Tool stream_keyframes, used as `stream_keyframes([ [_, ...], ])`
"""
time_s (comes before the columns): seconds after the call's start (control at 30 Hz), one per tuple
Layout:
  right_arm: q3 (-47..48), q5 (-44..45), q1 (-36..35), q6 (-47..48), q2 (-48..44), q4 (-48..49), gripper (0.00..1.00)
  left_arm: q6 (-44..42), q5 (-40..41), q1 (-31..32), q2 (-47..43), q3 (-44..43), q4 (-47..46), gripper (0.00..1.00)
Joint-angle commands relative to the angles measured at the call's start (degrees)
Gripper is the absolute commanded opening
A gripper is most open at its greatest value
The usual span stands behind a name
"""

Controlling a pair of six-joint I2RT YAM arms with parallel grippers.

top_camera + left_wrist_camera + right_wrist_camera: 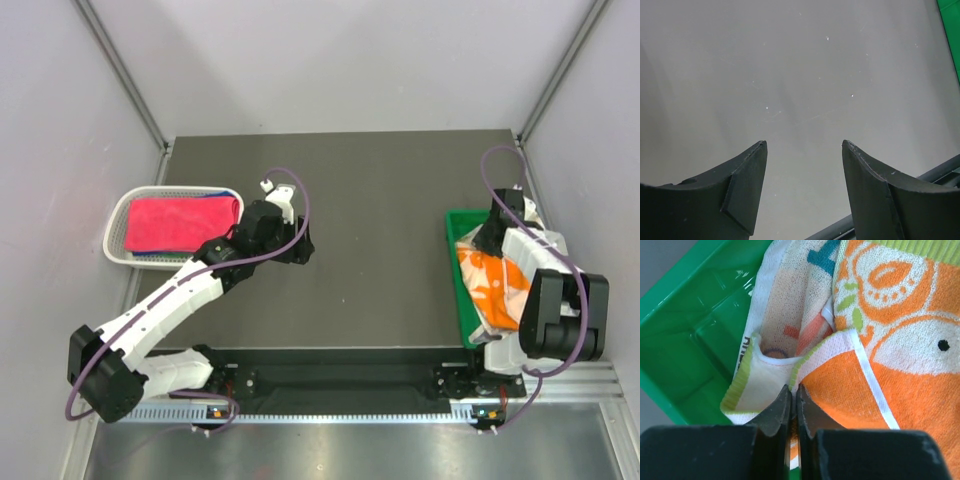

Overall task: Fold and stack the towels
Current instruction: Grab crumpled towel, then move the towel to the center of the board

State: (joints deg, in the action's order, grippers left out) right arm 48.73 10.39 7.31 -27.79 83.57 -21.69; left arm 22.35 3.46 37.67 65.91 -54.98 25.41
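Note:
A crumpled orange-and-white printed towel (900, 340) lies in the green tray (690, 340) at the right of the table, over a paler letter-print towel (790, 300). My right gripper (794, 392) is shut on the orange towel's green-trimmed hem, which is pinched between the fingertips. From above, that gripper (482, 240) sits at the tray's far end over the towel (492, 285). A folded pink-red towel (180, 222) rests on a blue one (225, 194) in the white mesh basket (115, 232). My left gripper (804, 144) hangs open over bare table, holding nothing.
The green tray (458, 275) runs along the table's right edge, and its corner (951, 30) shows in the left wrist view. The basket overhangs the left edge. A dark rail (940, 172) lies along the near edge. Grey walls stand on both sides.

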Motion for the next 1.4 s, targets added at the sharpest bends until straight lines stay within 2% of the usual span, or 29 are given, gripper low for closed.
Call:
stream_keyframes([
  [0.0,0.0,0.1,0.4,-0.6,-4.5,0.6,0.0,-0.8,0.2,0.1,-0.5,-0.3,-0.4,0.66],
  [0.2,2.7,1.1,0.5,0.0,-12.9,-3.8,0.0,-0.8,0.4,0.2,-0.7,-0.6,-0.2,0.66],
  [0.4,12.4,1.5,0.4,1.1,-19.0,-10.6,0.0,-0.8,0.5,0.1,-0.4,-0.6,-0.1,0.66],
  [0.57,20.9,-0.5,0.0,1.9,-20.9,-13.0,0.0,-0.7,0.6,0.1,-0.3,-0.7,-0.4,0.66],
  [0.7,28.8,-1.5,-2.6,3.1,-18.1,-13.7,0.0,-0.3,1.5,0.1,-0.3,-1.0,-0.2,0.66],
  [0.77,34.7,0.4,-7.1,4.0,-15.7,-14.3,0.0,-0.1,2.7,0.1,-0.4,-1.3,-0.1,0.66],
  [0.83,41.7,3.7,-15.1,4.8,-11.1,-15.3,0.0,0.6,5.1,0.1,-0.6,-1.8,0.1,0.66],
  [0.97,53.5,5.9,-23.8,5.2,-2.4,-16.1,0.0,1.1,9.8,-0.9,-0.6,-4.6,2.7,0.67],
  [1.0,58.7,7.0,-27.1,5.2,1.5,-16.7,0.0,1.4,9.8,-2.6,-0.4,-6.6,4.8,0.66],
  [1.13,67.3,6.6,-34.1,4.0,9.2,-17.2,0.0,2.5,8.1,-8.1,-1.5,-10.2,6.7,0.65],
  [1.27,68.8,8.2,-41.4,3.1,13.5,-15.8,0.0,2.6,7.3,-13.1,-2.6,-14.3,8.2,0.65],
  [1.37,63.4,9.1,-47.4,1.9,12.8,-13.1,0.0,2.3,7.9,-16.0,-2.5,-16.6,9.6,0.65],
])
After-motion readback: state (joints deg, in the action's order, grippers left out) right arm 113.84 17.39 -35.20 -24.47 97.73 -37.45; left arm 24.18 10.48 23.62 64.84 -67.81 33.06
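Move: The orange towel is already pinched by one edge in the right fingers, most of it lying about 10 cm nearer the base and 3 cm to the right. The bare table middle, where it is headed, is roughly 34 cm to the right hand's left and 3 cm farther out. The green bin's centre is some 8 cm back and 8 cm right of that hand. From the left hand, the table middle lies about 9 cm ahead, 10 cm right and 19 cm below. The orange towel is drawn almost straight up out of the green bin by the right hand, which keeps its pinch, then swings left and somewhat forward towards the table middle. The hand ends about 30 cm higher and 30 cm farther left, its fingers tilting up and turning counter-clockwise. Late on, the open, empty left hand shifts left, up and forward, turning counter-clockwise. ##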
